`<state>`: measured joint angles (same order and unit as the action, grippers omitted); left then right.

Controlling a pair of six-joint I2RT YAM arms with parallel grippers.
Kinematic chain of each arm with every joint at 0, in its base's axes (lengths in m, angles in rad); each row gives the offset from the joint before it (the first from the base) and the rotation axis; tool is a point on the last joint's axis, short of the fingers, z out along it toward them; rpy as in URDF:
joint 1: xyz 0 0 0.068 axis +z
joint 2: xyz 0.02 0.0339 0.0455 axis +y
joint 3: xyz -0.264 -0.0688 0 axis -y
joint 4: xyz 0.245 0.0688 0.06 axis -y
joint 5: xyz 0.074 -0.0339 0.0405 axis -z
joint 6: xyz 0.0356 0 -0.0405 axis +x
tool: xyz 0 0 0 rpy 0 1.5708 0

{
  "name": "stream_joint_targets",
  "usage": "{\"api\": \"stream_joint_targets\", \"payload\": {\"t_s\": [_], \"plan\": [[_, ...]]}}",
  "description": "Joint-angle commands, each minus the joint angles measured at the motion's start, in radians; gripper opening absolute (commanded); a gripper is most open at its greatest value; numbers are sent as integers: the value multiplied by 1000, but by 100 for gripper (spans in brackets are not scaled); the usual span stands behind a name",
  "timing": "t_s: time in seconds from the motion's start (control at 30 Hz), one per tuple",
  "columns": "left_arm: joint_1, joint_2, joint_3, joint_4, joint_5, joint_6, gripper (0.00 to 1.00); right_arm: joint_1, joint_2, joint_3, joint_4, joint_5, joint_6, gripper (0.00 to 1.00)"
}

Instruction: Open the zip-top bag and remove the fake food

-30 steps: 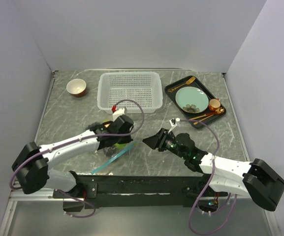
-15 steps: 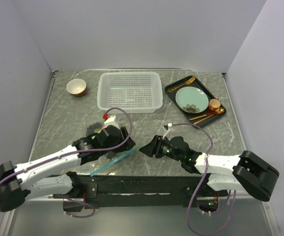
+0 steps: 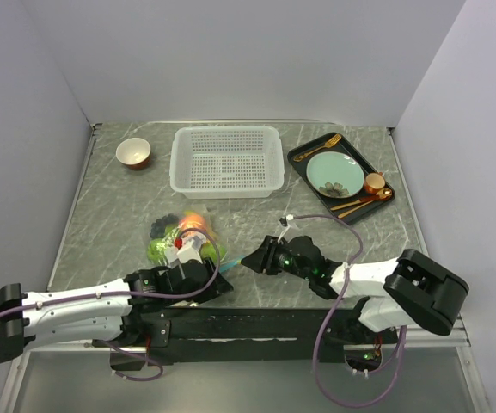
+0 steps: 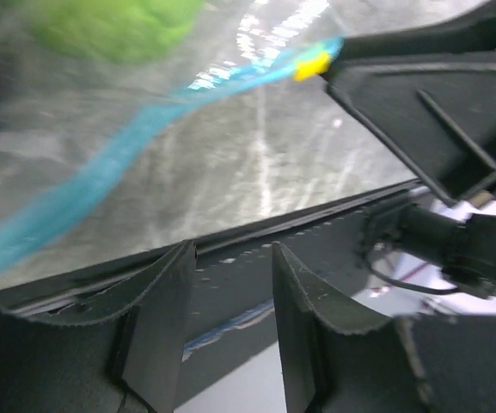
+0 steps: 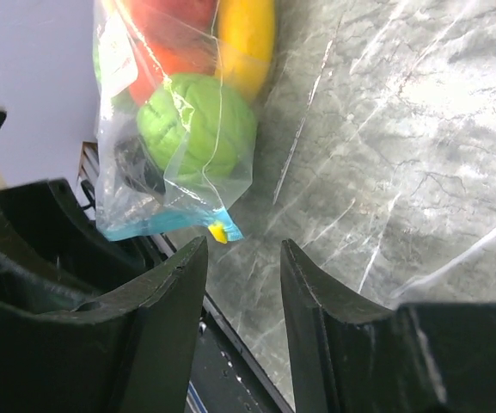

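Note:
The zip-top bag [image 3: 179, 237] lies near the table's front, left of centre, with fake food [image 3: 192, 221] inside: orange, green and dark pieces. In the right wrist view the bag [image 5: 144, 185] shows a green ball [image 5: 198, 125], a yellow piece [image 5: 246, 34] and its teal zip strip [image 5: 157, 225] with a yellow slider [image 5: 219, 232]. My right gripper [image 5: 241, 249] [image 3: 249, 261] is open, its fingertips just short of the slider. My left gripper [image 4: 230, 254] [image 3: 213, 282] is open and empty at the table's near edge, below the teal strip [image 4: 144, 129].
A white perforated basket [image 3: 226, 159] stands at the back centre, a small bowl [image 3: 133, 152] at the back left. A black tray [image 3: 302, 157] at the back right holds a pale-green plate [image 3: 334, 173], a copper cup [image 3: 374, 182] and gold cutlery. The table's front edge [image 4: 256, 228] is close.
My left gripper has opened and drawn back off the bag toward the near edge, uncovering the fruit. My right gripper has moved left up to the zip strip's end.

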<state>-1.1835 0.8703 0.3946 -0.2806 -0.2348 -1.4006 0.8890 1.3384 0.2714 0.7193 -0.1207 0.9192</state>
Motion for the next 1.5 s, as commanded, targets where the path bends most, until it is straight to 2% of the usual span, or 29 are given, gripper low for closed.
{"api": "stream_joint_targets", "payload": {"t_s": [0.0, 0.17, 0.37, 0.53, 0.67, 0.9, 0.97, 1.0, 1.07, 1.2, 1.37, 1.47], "plan": [[-30, 6, -14, 138, -50, -103, 47, 8, 19, 60, 60, 15, -2, 46], [-33, 18, -54, 196, -57, -126, 48, 8, 21, 77, 54, 38, -2, 45], [-34, 19, -86, 247, -72, -152, 49, 11, 50, 100, 46, 29, 6, 31], [-37, -7, -111, 265, -107, -170, 50, 22, 51, 95, 39, 30, 17, 12], [-53, 16, -67, 245, -156, -94, 48, 42, 33, 114, -41, 53, 36, 1], [-145, 119, 205, -46, -375, 184, 45, 50, -36, 247, -419, 98, 93, 0], [-162, 148, 245, -66, -402, 276, 43, 51, -62, 276, -478, 96, 105, 0], [-168, 159, 277, -78, -428, 304, 43, 51, -65, 320, -560, 99, 122, 0], [-185, 190, 306, -121, -457, 365, 43, 50, -56, 368, -683, 104, 136, 0], [-208, 228, 368, -187, -529, 442, 43, 50, -35, 472, -822, 90, 190, 0], [-231, 272, 406, -259, -635, 520, 43, 51, 8, 543, -930, 27, 233, 0], [-258, 282, 414, -243, -688, 589, 43, 50, 44, 609, -1010, 12, 239, 0]]}}
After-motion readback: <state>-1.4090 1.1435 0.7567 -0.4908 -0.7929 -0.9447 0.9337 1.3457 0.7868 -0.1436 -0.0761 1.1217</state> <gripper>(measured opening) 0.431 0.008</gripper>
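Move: The near right corner of the bag's blue zip, with its yellow end, lies just off the right fingertips: about 3 cm left, 1 cm forward and slightly below the right hand. Inside the bag, the green vegetable is some 12 cm left and 4 cm forward of that hand, and the peach about 16 cm left and 12 cm forward. From the left hand, the same zip corner is roughly 8 cm forward and 3 cm right, the green vegetable about 11 cm forward and 5 cm left. The zip corner is what the right hand takes: it eases barely 2 cm left and forward, shuts its half-open fingers on the yellow end, then rises about 4 cm still pinching it, fingers tipping further down. The left hand first hovers, then climbs about 5 cm and goes some 4 cm forward towards the held corner, turning its half-open fingers from the right to more nearly forward. ##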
